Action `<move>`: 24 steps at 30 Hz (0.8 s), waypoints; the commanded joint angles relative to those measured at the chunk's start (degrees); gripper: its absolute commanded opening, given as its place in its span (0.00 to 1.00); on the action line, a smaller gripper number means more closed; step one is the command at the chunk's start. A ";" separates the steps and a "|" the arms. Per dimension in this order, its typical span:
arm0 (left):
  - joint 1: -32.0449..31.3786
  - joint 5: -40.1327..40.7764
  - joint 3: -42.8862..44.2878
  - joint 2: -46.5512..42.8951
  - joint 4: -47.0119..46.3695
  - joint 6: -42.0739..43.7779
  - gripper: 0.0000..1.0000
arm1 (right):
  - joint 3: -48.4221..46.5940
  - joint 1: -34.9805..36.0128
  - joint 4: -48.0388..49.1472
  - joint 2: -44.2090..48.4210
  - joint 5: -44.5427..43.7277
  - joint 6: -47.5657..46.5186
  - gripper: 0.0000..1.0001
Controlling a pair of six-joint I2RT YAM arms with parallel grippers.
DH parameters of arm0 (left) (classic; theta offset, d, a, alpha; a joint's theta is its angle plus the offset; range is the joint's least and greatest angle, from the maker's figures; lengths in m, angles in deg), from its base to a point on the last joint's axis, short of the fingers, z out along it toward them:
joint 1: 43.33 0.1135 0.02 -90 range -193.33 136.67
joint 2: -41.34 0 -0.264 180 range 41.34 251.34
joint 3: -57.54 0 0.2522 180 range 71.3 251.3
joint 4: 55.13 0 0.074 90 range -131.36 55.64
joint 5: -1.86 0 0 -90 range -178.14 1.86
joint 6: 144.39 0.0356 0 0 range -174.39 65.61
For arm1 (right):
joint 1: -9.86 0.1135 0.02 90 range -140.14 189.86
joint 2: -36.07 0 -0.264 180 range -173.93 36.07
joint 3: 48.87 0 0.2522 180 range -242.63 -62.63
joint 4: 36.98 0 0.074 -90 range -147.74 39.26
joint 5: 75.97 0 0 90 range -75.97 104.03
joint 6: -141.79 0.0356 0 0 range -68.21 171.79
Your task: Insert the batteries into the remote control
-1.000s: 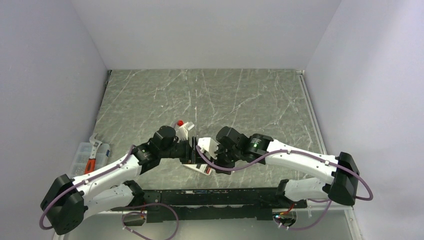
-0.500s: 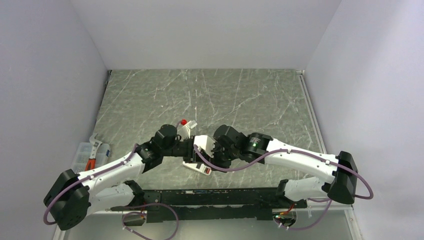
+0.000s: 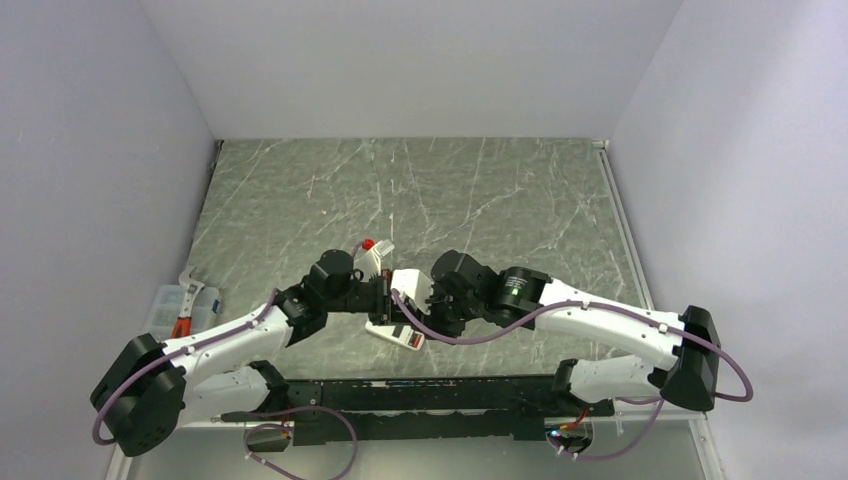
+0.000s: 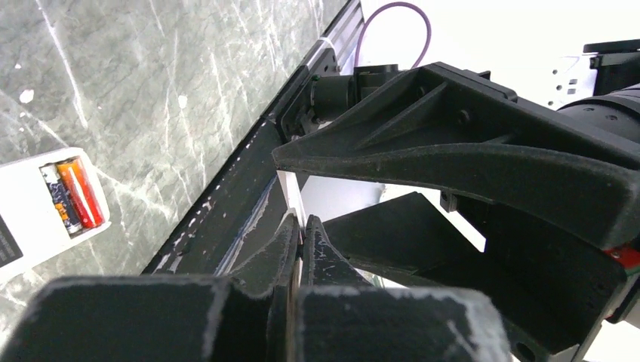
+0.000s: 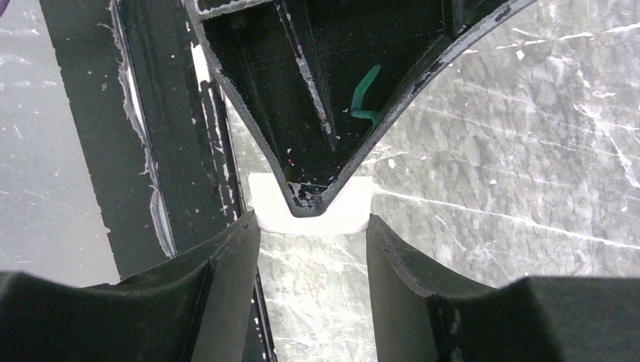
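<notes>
The remote control [image 3: 398, 336] lies back-up on the table just in front of both grippers. In the left wrist view its open compartment [image 4: 45, 207] holds the batteries [image 4: 72, 194], one dark and one orange-red, side by side. My left gripper [image 3: 384, 294] [image 4: 302, 226] is shut on a thin flat white plastic piece [image 4: 291, 193], seen edge-on between its fingers. My right gripper [image 3: 396, 292] [image 5: 313, 226] faces it tip to tip, its jaws wide apart. The white piece [image 5: 353, 208] sits right at the right fingertips, pinched by the left fingertip.
A clear box of tools [image 3: 180, 315] stands off the table's left edge. A black rail [image 3: 430, 395] runs along the near edge under the arms. White walls enclose the marble table [image 3: 480, 200] on three sides.
The left arm has swung a little to the right and its gripper has crept toward the right gripper. The two grippers stay tip to tip over the remote.
</notes>
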 commanded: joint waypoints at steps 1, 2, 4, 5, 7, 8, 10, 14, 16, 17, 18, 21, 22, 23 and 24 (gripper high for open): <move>-0.29 -2.51 -1.33 0.27 -6.21 -1.23 0.00 | -0.03 0.24 4.65 3.56 -0.88 1.23 0.40; -0.24 -2.42 -1.64 0.09 -6.98 -1.68 0.00 | 0.38 0.24 4.90 4.25 -0.61 1.25 0.42; -0.23 -2.40 -2.38 -0.63 -9.37 -2.62 0.00 | 1.76 0.24 6.05 6.06 -0.58 1.70 0.49; -0.22 -2.47 -2.70 -0.93 -10.23 -3.05 0.00 | 2.49 0.24 6.62 7.56 -0.67 1.85 0.52; -0.25 -2.62 -3.12 -1.63 -11.38 -3.75 0.00 | 4.16 0.24 7.96 9.99 -0.39 1.95 0.56; -0.23 -2.65 -3.13 -1.98 -11.71 -3.91 0.00 | 5.02 0.24 8.62 11.26 -0.11 2.00 0.58; -0.23 -2.96 -3.26 -2.52 -12.34 -4.30 0.00 | 6.99 0.24 10.15 13.97 0.60 1.92 0.61; -0.25 -3.81 -3.40 -3.28 -14.39 -5.66 0.00 | 11.59 0.24 14.74 19.48 2.40 1.36 0.69; -0.25 -4.22 -3.86 -3.40 -16.61 -6.90 0.00 | 13.37 0.20 16.12 21.83 3.33 1.08 0.73; -0.24 -4.40 -4.14 -3.28 -17.85 -7.62 0.00 | 14.19 0.24 16.83 22.84 3.94 0.82 0.74; -0.26 -4.54 -4.37 -3.11 -19.00 -8.38 0.00 | 15.04 0.24 17.54 23.93 4.18 0.60 0.74; -0.25 -4.98 -5.11 -2.27 -23.21 -10.50 0.00 | 16.91 0.24 19.88 26.45 3.92 0.51 0.75; -0.23 -5.10 -5.46 -1.95 -24.54 -11.23 0.00 | 17.53 0.24 20.53 27.13 3.32 0.22 0.75; -0.23 -5.17 -5.83 -1.65 -25.88 -11.94 0.00 | 18.30 0.24 21.37 27.83 2.49 -0.20 0.75; -0.25 -5.23 -6.14 -1.29 -26.99 -12.61 0.00 | 19.53 0.24 22.52 28.66 1.79 -0.51 0.75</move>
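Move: The white battery cover bridges both hands: its middle is about 2 cm right of the left hand point and 1 cm below it, and it lies between the right fingertips, about 1 cm left of that hand point. The remote's open battery bay is almost straight below the left hand, some 10 cm down, and about 3 cm left and 9 cm below the right hand. The remote's middle is roughly 4 cm left, 1 cm ahead and 10 cm below the left hand. The cover passes from one gripper to the other: the left fingers, already shut on its edge, keep their pinch and lift it about 4 cm, tipping up towards level. The right fingers open wider and let go of its sides while that hand rises some 4.5 cm, draws right and back about 2 cm each, and tilts up roughly 20 degrees. ##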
